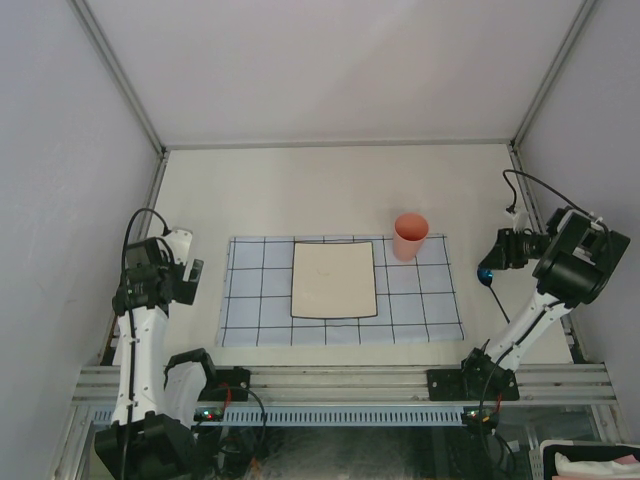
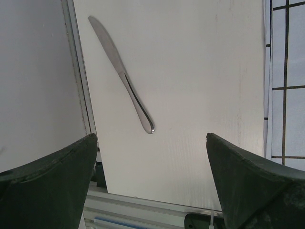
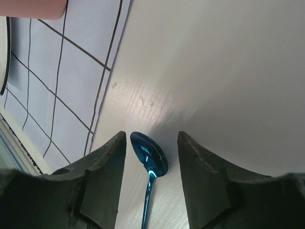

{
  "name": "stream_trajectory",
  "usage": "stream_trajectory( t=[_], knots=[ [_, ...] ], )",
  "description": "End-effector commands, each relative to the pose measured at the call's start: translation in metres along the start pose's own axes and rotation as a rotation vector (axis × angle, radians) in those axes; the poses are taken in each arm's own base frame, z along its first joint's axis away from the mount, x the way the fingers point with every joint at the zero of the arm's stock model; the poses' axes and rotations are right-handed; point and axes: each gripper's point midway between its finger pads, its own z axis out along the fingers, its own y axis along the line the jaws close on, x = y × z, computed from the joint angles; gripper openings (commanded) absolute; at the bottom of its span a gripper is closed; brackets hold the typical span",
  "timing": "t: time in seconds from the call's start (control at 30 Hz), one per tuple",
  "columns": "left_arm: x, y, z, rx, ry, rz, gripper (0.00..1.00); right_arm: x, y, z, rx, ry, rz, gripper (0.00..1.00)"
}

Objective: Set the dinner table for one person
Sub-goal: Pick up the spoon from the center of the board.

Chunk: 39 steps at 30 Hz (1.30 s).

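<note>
The dinner table [image 1: 330, 190] is an off-white surface. My right gripper [image 3: 151, 136] is low over it, right of the cloth, with its fingers straddling the bowl of a blue spoon [image 3: 150, 152]. A narrow gap shows on each side of the bowl, so the jaws are open and the spoon lies on the table. In the top view the spoon [image 1: 486, 272] shows as a blue spot by the right gripper [image 1: 487, 262]. My left gripper [image 2: 151, 138] is wide open with nothing in it. A silver knife [image 2: 121, 74] lies on the table ahead of it, near the left rail.
A light-blue gridded cloth [image 1: 420, 300] lies in the middle of the table with a square cream plate [image 1: 334, 279] on it. A pink cup [image 1: 410, 237] stands at the cloth's far right. Metal rails and pale walls edge the table.
</note>
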Motion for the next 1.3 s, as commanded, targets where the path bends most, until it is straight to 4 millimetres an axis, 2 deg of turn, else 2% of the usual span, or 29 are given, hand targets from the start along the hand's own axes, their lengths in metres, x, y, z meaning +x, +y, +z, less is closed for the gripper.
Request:
stream_trajectory(
  t=[0.0,0.33,0.5,0.9,1.03,1.2,1.27],
  knots=[
    [-0.02,0.012,-0.008,-0.036,-0.067,-0.005,0.99,0.008,-0.009,-0.003,0.016,0.017,-0.027,0.48],
    [-0.02,0.012,-0.008,-0.033,-0.07,-0.01,0.99,0.025,-0.004,-0.011,-0.021,0.037,-0.009,0.46],
    [-0.022,0.012,-0.01,-0.034,-0.075,-0.01,0.99,0.023,-0.006,-0.011,-0.012,0.035,-0.017,0.36],
    [-0.017,0.015,-0.011,-0.056,-0.069,0.0,1.0,0.016,0.0,0.004,-0.031,0.062,-0.037,0.32],
    [-0.017,0.016,-0.011,-0.06,-0.066,0.003,0.99,0.015,0.001,0.004,-0.028,0.06,-0.039,0.24],
    [-0.016,0.014,-0.01,-0.054,-0.065,0.002,0.99,0.015,0.001,0.004,-0.028,0.059,-0.036,0.0],
    [-0.016,0.014,-0.009,-0.052,-0.064,0.001,1.0,0.014,0.002,0.003,-0.028,0.054,-0.037,0.0]
  ],
)
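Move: Right gripper: the spoon's bowl lies about 2 cm back, 1 cm left and 2 cm below, between the open fingers. The handle trails back, putting the spoon's middle some 8 cm back and 2 cm right. The pink cup stands roughly 18 cm left and 2 cm ahead; the checked placemat is centred about 33 cm left and 5 cm back. Left gripper: the bowl is some 62 cm right, 5 cm ahead and 12 cm below. Draw the right gripper back about 2 cm along the spoon from the bowl towards its neck, fingers half open and narrowing somewhat. Then shift left some 1.5 cm, turning about 5 degrees counter-clockwise, sink just under 1 cm and shut the fingers fully, pinching the spoon where bowl meets handle. ##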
